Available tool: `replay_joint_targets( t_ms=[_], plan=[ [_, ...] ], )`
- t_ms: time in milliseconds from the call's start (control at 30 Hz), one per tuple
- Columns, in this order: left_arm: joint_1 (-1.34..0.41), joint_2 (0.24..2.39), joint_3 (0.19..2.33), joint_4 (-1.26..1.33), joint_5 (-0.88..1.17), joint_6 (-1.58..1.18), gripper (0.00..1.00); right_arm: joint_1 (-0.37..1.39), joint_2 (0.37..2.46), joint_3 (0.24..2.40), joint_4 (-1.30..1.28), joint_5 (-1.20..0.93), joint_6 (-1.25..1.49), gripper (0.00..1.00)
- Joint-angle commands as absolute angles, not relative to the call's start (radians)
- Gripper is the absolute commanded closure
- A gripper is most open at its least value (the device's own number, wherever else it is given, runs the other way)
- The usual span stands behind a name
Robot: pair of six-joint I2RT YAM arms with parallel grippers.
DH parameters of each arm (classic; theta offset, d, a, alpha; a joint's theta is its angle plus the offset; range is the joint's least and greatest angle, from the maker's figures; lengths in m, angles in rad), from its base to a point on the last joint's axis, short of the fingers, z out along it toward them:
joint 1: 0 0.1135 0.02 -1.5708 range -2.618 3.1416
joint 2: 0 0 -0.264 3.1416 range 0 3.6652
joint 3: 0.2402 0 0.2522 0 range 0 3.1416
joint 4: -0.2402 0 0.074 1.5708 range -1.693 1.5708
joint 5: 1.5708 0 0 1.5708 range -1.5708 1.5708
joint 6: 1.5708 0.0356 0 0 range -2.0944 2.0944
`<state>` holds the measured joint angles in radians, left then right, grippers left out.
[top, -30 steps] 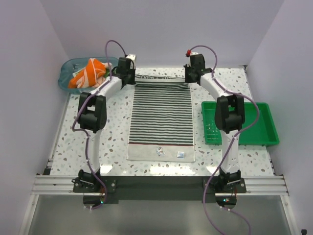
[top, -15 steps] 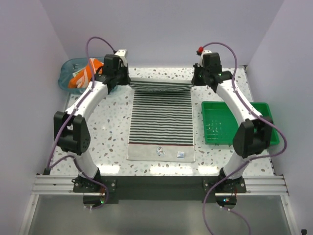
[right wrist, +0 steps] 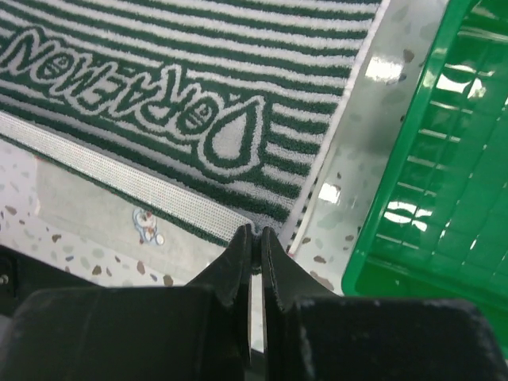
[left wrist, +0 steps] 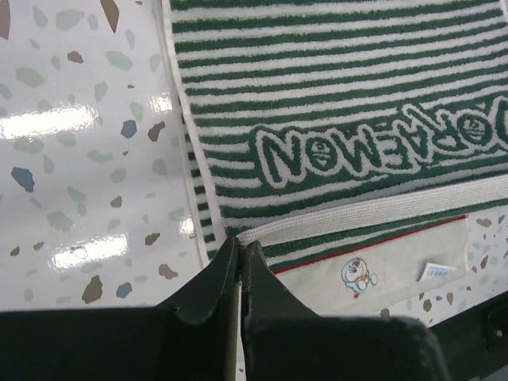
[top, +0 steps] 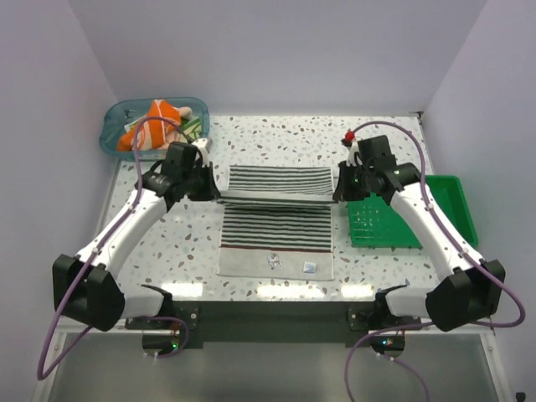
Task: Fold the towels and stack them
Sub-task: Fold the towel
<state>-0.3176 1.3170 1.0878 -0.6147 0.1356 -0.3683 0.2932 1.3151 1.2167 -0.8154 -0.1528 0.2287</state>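
The dark-and-white striped towel (top: pixel 276 230) lies lengthwise in the middle of the table. Its far part is lifted and doubled back over the rest as a flap (top: pixel 276 179). My left gripper (top: pixel 215 192) (left wrist: pixel 240 248) is shut on the flap's left corner. My right gripper (top: pixel 338 192) (right wrist: pixel 254 235) is shut on its right corner. The wrist views show the flap's underside (left wrist: pixel 341 95) (right wrist: pixel 159 79) with DORAEMON lettering and a small cartoon patch on the layer below. An orange towel (top: pixel 155 117) and a bit of green towel (top: pixel 193 126) sit bunched in the bin at the back left.
A clear blue bin (top: pixel 111 138) stands at the back left corner. A green plastic tray (top: pixel 444 209) (right wrist: pixel 444 159) sits close to the right of the striped towel, beside my right gripper. White walls close in the table on three sides.
Both grippers have lifted the striped towel's far edge and carried it toward the near side. The far part now hangs folded over the middle of the towel.
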Motion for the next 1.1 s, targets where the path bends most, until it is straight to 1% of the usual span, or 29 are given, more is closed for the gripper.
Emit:
replay_joint_targets(
  t_ms=[0, 133, 333, 600, 767, 1067],
  plan=[
    [-0.308, 1.229, 1.048, -0.692, 0.071, -0.393, 1.0, 0.285, 1.246, 1.183, -0.936, -0.152, 0.219, 1.0],
    [-0.307, 1.22, 1.037, -0.741, 0.051, -0.39, 1.0, 0.29, 1.232, 1.152, -0.985, -0.192, 0.232, 1.0],
    [-0.308, 1.226, 1.048, -0.765, 0.047, -0.387, 1.0, 0.293, 1.21, 1.12, -1.009, -0.175, 0.253, 1.0],
    [-0.31, 1.259, 0.95, -0.779, 0.101, -0.413, 1.0, 0.301, 1.232, 0.985, -1.009, -0.215, 0.313, 1.0],
    [-0.336, 1.307, 0.861, -0.741, 0.15, -0.451, 1.0, 0.301, 1.27, 0.913, -0.954, -0.207, 0.354, 1.0],
    [-0.35, 1.396, 0.755, -0.618, 0.137, -0.488, 1.0, 0.301, 1.351, 0.793, -0.77, -0.166, 0.387, 1.0]
  ],
)
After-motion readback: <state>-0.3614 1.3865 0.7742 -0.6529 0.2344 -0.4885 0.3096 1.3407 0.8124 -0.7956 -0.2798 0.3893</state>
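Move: Between them the two hands hold the corners of the towel's lettered end hem, with the lower layer spread below. That layer's near left corner lies about 16 cm back and 14 cm below the left hand, and its near right corner about 16 cm back and 15 cm below the right. From the left hand, the Doraemon patch is 13 cm back and 12 cm right. From the right, the white tag is 14 cm back and 5 cm left; the green tray's middle is 17 cm right and 1 cm back. Drawing the pinched hem back over the lower layer, both arms first ease back a few centimetres, then go down and back together towards its near hem. Each ends about 10 cm nearer the base and 12 cm lower, the fingers tipping some 27 degrees to point nearly straight down. Both grippers stay shut on their corners. ##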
